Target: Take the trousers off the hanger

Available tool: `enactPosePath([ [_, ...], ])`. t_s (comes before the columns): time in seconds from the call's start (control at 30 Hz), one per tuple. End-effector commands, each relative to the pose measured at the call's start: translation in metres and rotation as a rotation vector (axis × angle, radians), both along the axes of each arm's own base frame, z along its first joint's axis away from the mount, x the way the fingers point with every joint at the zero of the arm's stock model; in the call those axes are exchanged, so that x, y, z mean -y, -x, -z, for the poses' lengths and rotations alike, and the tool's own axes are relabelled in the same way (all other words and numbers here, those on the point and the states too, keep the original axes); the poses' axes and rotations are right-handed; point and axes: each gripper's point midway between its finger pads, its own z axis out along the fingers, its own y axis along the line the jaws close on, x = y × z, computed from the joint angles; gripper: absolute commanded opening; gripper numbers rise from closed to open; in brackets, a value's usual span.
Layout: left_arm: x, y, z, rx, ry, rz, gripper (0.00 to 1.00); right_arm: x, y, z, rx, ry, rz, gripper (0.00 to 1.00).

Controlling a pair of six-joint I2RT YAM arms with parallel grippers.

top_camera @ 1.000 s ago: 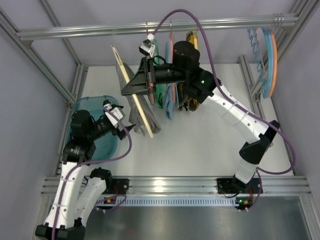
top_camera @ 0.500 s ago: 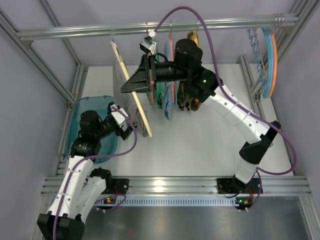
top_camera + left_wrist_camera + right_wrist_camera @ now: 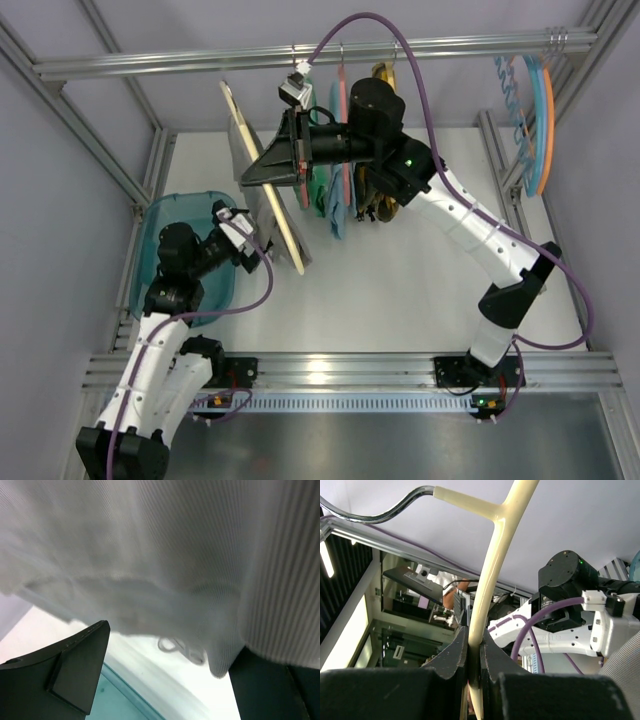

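The cream hanger (image 3: 285, 235) hangs slanted over the table's left half, and my right gripper (image 3: 258, 180) is shut on its rim. In the right wrist view the hanger (image 3: 492, 565) runs up from my right gripper (image 3: 474, 652) to its metal hook (image 3: 385, 507). The grey trousers (image 3: 258, 195) drape over the hanger. My left gripper (image 3: 258, 252) is open at their lower edge. In the left wrist view the trousers (image 3: 165, 555) fill the top, their drawstring (image 3: 181, 648) dangling between the fingers (image 3: 80, 670) of my left gripper (image 3: 170, 675); nothing is pinched.
A teal bin (image 3: 165, 215) sits at the left under my left arm. Green, blue and patterned garments on pink hangers (image 3: 340, 190) hang from the rail (image 3: 450, 45) behind my right wrist. Orange and blue hangers (image 3: 538, 110) hang at the far right.
My left gripper has shifted right, in under the trousers' lower edge. The right gripper has barely moved, still shut on the hanger.
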Motion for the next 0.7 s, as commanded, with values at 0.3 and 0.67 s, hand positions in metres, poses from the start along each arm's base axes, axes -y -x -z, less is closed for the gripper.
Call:
enactPosePath([
  [0.3, 0.005, 0.002, -0.058, 0.176, 0.122, 0.002, 0.95, 0.027, 0.027, -0.068, 0.184, -0.207, -0.008, 0.00],
  [0.67, 0.005, -0.003, -0.092, 0.228, 0.176, -0.022, 0.48, 0.027, 0.028, -0.066, 0.181, -0.205, -0.015, 0.00],
])
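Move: The lower hanging edge of the grey trousers is about 4 cm above the left hand's open fingers, roughly 2 cm ahead and 1 cm to the right. The hanger, where the right hand pinches it, is some 9 cm ahead of the left hand, level sideways and 24 cm higher. The tub lies about 19 cm left, 8 cm ahead and 22 cm below. From the right hand, that trouser edge is about 8 cm back, 1 cm right and 20 cm below. Straight up by about 5 cm, the left hand lifts around the hanging edge of the trousers, its fingertips tipping up some 10 degrees. The fingers stay wide open for the first half of the rise, then close to about half open with the cloth fold between them. The right hand holds still and keeps its pinch on the hanger. ##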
